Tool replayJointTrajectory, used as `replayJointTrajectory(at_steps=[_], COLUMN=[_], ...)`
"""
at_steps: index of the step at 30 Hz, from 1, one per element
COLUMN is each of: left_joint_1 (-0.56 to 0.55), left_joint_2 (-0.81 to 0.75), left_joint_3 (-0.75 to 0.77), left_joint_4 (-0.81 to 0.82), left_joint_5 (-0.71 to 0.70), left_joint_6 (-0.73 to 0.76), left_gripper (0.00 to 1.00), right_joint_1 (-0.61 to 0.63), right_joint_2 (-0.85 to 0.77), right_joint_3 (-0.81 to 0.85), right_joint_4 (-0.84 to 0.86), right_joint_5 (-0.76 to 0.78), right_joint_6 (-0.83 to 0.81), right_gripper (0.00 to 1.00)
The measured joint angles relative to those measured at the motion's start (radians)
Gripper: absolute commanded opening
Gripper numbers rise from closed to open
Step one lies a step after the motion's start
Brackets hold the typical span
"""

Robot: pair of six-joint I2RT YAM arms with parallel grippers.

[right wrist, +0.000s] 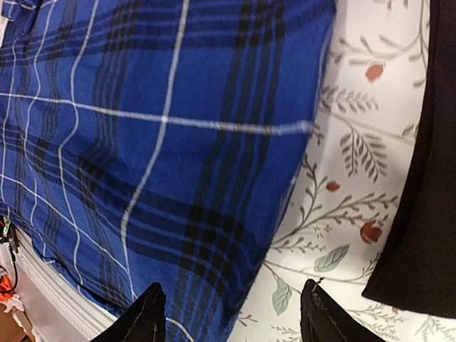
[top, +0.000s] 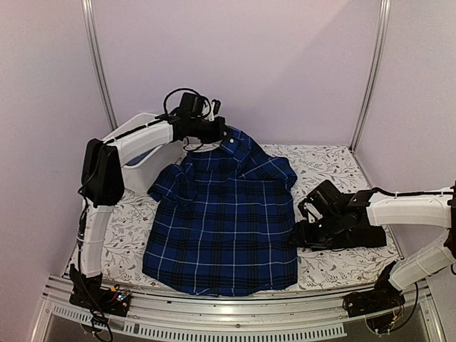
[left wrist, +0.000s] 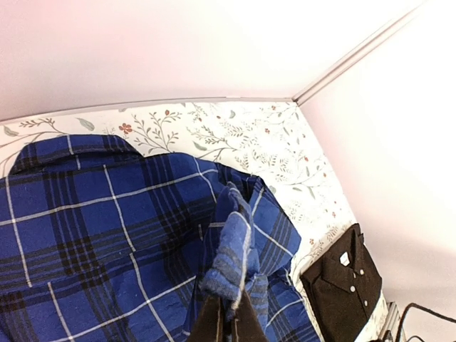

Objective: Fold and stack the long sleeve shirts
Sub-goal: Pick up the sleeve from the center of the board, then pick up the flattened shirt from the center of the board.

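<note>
The navy-and-blue plaid shirt (top: 221,228) lies spread on the table's middle, collar toward the back. My left gripper (top: 223,132) is at the collar end, raised. In the left wrist view the left gripper (left wrist: 229,324) is shut on a bunched fold of the plaid shirt (left wrist: 92,235), which hangs down from it. The black shirt (left wrist: 345,281) lies folded at the right, partly under my right arm (top: 406,210). My right gripper (right wrist: 231,317) is open and low, straddling the plaid shirt's (right wrist: 164,142) right edge, with the black shirt (right wrist: 427,178) beside it.
A floral tablecloth (top: 320,164) covers the table. A white bin (top: 141,155) sits at the back left behind my left arm. Metal posts (top: 100,64) stand at the back corners and a metal rail (top: 235,306) runs along the near edge.
</note>
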Motion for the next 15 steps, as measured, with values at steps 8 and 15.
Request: replayJointTrajectory(at_steps=[8,15], left_joint_1=[0.001,0.000], left_joint_2=[0.012,0.071], left_joint_3=[0.100,0.188], left_joint_4=[0.023,0.174], left_joint_5=[0.031,0.078], left_joint_6=[-0.004,-0.034], left_gripper=[0.00,0.00], right_joint_1=[0.018,-0.026], right_joint_2=[0.011,0.101], right_joint_3=[-0.011,0.012], right_joint_4=[0.030,0.055], right_joint_5=[-0.034,-0.044], right_joint_6=[0.092,0.080], right_gripper=[0.33,0.00])
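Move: The right hand, open and low, has the right edge of the blue plaid shirt almost under it, roughly 1 cm ahead, 1 cm to its left and 3 cm down; the folded black shirt lies some 14 cm to the right and 5 cm ahead. The left hand already holds the sleeve: the right shoulder, the sleeve's root, is about 16 cm to its right, level with it fore and aft, and 18 cm below, and that right edge is 24 cm back, 18 cm right. Upward, and a little to the right, the left hand keeps its pinch and raises the sleeve about 8 cm, tipping its fingers up some 15 degrees. The right hand eases back just over 1 cm, then forward again, ends 2 cm lower and closes fully, pinching the near part of the shirt's right edge. ##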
